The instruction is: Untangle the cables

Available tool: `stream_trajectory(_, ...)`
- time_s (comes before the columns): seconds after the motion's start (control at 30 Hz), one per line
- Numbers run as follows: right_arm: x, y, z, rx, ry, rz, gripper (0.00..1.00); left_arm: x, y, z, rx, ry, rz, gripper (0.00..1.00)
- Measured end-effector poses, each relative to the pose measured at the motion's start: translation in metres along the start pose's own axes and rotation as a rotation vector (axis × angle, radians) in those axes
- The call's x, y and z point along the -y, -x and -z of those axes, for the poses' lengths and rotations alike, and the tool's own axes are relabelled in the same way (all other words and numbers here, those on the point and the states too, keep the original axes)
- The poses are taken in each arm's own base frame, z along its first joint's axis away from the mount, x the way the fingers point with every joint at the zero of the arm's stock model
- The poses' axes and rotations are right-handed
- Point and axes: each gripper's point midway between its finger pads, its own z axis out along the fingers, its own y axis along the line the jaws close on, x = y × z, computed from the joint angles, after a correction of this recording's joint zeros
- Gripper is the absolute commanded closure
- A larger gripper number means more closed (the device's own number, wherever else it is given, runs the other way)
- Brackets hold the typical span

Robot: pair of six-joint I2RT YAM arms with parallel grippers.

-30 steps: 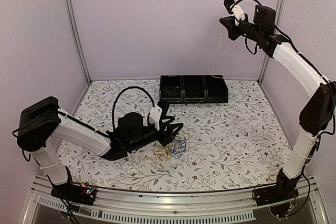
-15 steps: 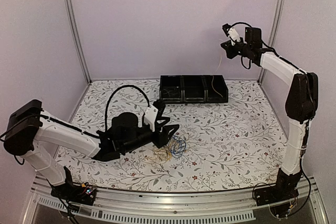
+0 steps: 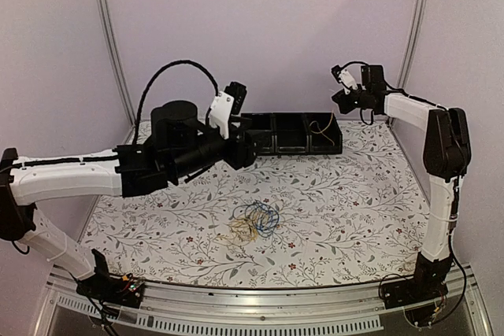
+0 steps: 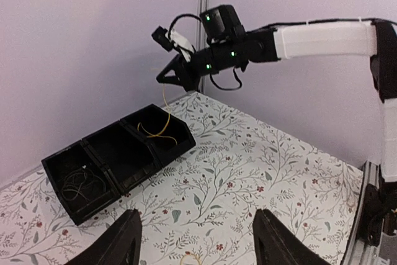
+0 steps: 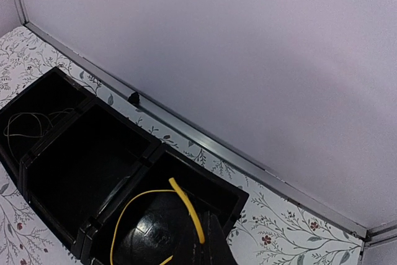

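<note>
A loose tangle of cables [image 3: 253, 222], blue, yellow-orange and whitish, lies on the flowered table, and one yellow loop of it [image 4: 189, 259] shows at the bottom edge of the left wrist view. My left gripper [image 3: 242, 147] [image 4: 198, 214] hangs high above the table near the black bin, open and holding nothing. My right gripper [image 3: 344, 100] [image 5: 209, 224] is shut on a yellow cable [image 5: 186, 209] [image 4: 164, 100], which hangs down into the bin's right compartment. A whitish cable [image 5: 25, 125] [image 4: 77, 184] lies in the left compartment.
The black bin [image 3: 291, 151] [image 4: 124, 184] [image 5: 93, 228] has three compartments and stands at the back of the table against the wall. Its middle compartment looks dark and bare. Metal frame posts stand in the back corners.
My left arm has lifted off the tangle and swung up and back toward the bin. My right arm has come down, and the yellow cable now rests in the right compartment.
</note>
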Motion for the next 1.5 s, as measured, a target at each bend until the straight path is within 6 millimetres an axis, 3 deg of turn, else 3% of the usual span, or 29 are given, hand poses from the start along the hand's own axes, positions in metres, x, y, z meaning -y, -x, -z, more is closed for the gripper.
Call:
stream_trajectory(0.13,-0.008,-0.034,-0.011,-0.087,0.026,-0.023,1.00,-0.043,0.069,-0.001,0.076,0.060,0.022,0.37)
stream_trajectory(0.23,-0.012,-0.052,-0.018,-0.137,0.029,-0.026,1.00,-0.076,0.080,-0.001,0.093,0.114,0.014,0.38)
stream_trajectory(0.33,-0.019,-0.067,-0.025,-0.185,0.031,-0.011,1.00,-0.101,0.066,-0.008,0.068,0.148,0.016,0.38)
stream_trajectory(0.53,-0.028,-0.079,-0.055,-0.242,0.018,0.052,1.00,-0.136,0.000,-0.011,-0.032,0.145,0.098,0.39)
stream_trajectory(0.63,-0.032,-0.089,-0.068,-0.269,0.003,0.085,1.00,-0.149,-0.016,-0.008,-0.052,0.148,0.132,0.39)
stream_trajectory(0.83,-0.042,-0.118,-0.079,-0.344,-0.003,0.141,1.00,-0.148,-0.002,-0.001,0.001,0.111,0.150,0.40)
stream_trajectory(0.97,-0.042,-0.126,-0.083,-0.368,-0.010,0.162,1.00,-0.143,0.011,0.005,0.042,0.088,0.147,0.40)
stream_trajectory(1.33,-0.040,-0.126,-0.079,-0.381,-0.020,0.175,0.75,-0.139,0.013,0.007,0.053,0.067,0.144,0.41)
stream_trajectory(1.4,-0.039,-0.122,-0.076,-0.381,-0.020,0.178,0.65,-0.139,0.013,0.007,0.054,0.065,0.144,0.41)
stream_trajectory(1.5,-0.037,-0.110,-0.067,-0.374,-0.026,0.188,0.58,-0.139,0.013,0.007,0.053,0.063,0.143,0.41)
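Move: The yellow cable already hangs from the right fingers, with its lower part in the black bin's right compartment. That compartment's middle is roughly 3 cm left of the right hand, level with it in reach and about 18 cm below. The middle compartment is some 15 cm to the hand's left and the left compartment 27 cm, both level in reach and equally low. From the left hand, the right compartment is about 34 cm ahead, 22 cm right and 27 cm down. The yellow cable is lowered into the right compartment as the closed right hand sinks some 15 cm, tipping down and rolling with its left side dropping. The right fingers then part, letting go of the cable's end, and start back up. The empty left hand swings about 10 cm forward and 10 cm left, away from the tangle, arcing up and then down to its starting height. ##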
